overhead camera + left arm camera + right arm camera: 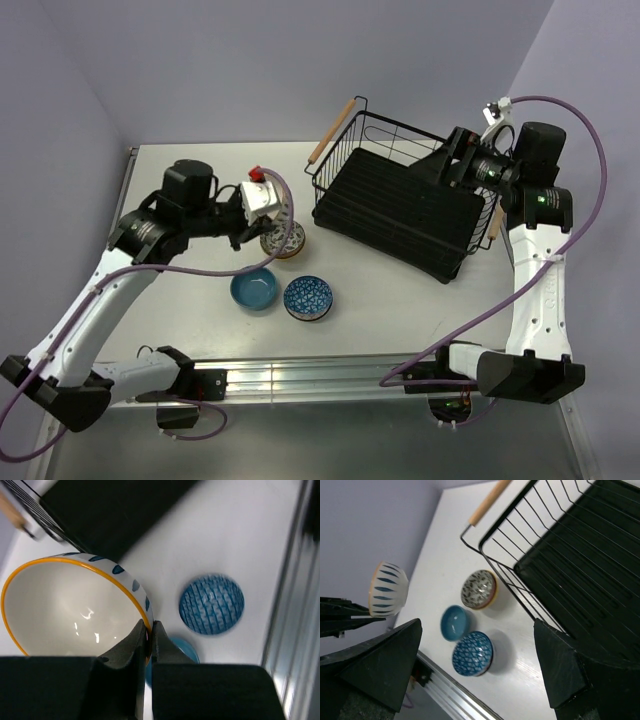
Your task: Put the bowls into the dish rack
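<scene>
My left gripper [150, 627] is shut on the rim of a white bowl [70, 607] with an orange rim and blue marks. The right wrist view shows that bowl [387, 596] lifted off the table. On the table stand a floral bowl [479, 589], a plain teal bowl [253, 289] and a blue patterned bowl [308, 297]. The black wire dish rack [400, 210] sits at the right, with nothing showing in it. My right gripper [477, 625] hangs open over the rack's far right side [440, 165], holding nothing.
One wooden rack handle [332, 135] sticks out toward the back wall. An aluminium rail [300, 378] runs along the table's near edge. Purple cables loop off both arms. Walls close in the back and both sides.
</scene>
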Robot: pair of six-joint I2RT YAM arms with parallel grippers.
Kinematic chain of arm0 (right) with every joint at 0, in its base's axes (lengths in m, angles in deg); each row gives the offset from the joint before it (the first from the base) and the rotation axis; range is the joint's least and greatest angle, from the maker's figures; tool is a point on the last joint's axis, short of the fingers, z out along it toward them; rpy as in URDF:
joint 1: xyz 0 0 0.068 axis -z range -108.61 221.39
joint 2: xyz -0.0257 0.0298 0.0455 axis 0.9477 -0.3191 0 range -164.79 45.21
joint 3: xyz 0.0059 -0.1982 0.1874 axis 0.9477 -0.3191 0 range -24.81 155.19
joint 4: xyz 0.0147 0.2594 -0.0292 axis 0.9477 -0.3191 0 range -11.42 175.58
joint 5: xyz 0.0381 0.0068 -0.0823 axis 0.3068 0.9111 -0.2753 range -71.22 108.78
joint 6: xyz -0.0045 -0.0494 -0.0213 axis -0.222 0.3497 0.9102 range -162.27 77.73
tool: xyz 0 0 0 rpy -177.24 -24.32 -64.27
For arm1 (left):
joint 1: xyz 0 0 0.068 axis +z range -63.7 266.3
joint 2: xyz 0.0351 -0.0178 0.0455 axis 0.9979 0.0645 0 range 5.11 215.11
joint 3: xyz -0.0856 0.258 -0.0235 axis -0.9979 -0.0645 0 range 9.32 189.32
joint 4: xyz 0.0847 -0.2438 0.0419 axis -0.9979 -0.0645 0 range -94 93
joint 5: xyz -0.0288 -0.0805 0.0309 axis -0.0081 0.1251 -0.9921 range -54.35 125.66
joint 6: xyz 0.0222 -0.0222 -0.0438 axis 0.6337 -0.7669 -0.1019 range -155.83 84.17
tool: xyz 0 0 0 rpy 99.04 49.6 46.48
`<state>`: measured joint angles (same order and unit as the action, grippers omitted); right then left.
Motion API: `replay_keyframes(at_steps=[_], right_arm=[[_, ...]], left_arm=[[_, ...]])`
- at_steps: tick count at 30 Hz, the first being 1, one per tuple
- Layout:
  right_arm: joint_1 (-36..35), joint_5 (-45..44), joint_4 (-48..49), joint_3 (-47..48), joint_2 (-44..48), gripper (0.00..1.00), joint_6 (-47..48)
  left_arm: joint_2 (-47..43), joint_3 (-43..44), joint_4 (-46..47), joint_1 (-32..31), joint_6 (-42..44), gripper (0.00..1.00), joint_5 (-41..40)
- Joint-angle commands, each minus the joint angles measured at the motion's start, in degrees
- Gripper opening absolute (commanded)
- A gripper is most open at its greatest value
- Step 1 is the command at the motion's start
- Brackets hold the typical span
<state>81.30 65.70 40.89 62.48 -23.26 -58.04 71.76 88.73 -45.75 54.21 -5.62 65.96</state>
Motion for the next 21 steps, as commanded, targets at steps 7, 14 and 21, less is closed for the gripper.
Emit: replay_keyframes(at_steps=[7,14,21], right_arm=[[0.72,3.71,5.14,4.55,-0.26,1.0,-9.37],[0.72,7.12,10.58,2.19,1.93,1.0,-18.58],[-3.23,6.52,12.08,-1.32,2.2,1.0,-20.62]], left_arm=[[0.49,4.07,37.04,-2.09,-23.96,0.0,-1.57],[9.53,8.38,45.49,-7.19,-29.69,0.0,-1.22],[16.66,12.6,47.79,-12.01,-35.76,0.0,-0.95]])
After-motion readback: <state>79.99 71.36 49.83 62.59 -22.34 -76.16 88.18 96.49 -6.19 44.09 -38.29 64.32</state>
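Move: Held by its near rim in the left gripper, the white bowl is bound for the open right gripper, about 28 cm to the right of the left hand, 8 cm farther out and 8 cm higher. The dish rack's middle is 27 cm right, 20 ahead, 25 below; the floral bowl is 10 cm ahead, 27 below. From the right hand, the white bowl lies some 25 cm left, 4 back and 6 lower. The left hand, keeping its pinch on the white bowl's rim, first climbs about 10 cm and then sweeps right some 14 cm in all and a little forward, away from the stacks and towards the right gripper, its fingers tipping up about 30 degrees until they point nearly level to the right. Meanwhile the right hand, fingers still wide open and touching nothing, rises about 4 cm, eases left towards the bowl and tilts its left side up slightly. ##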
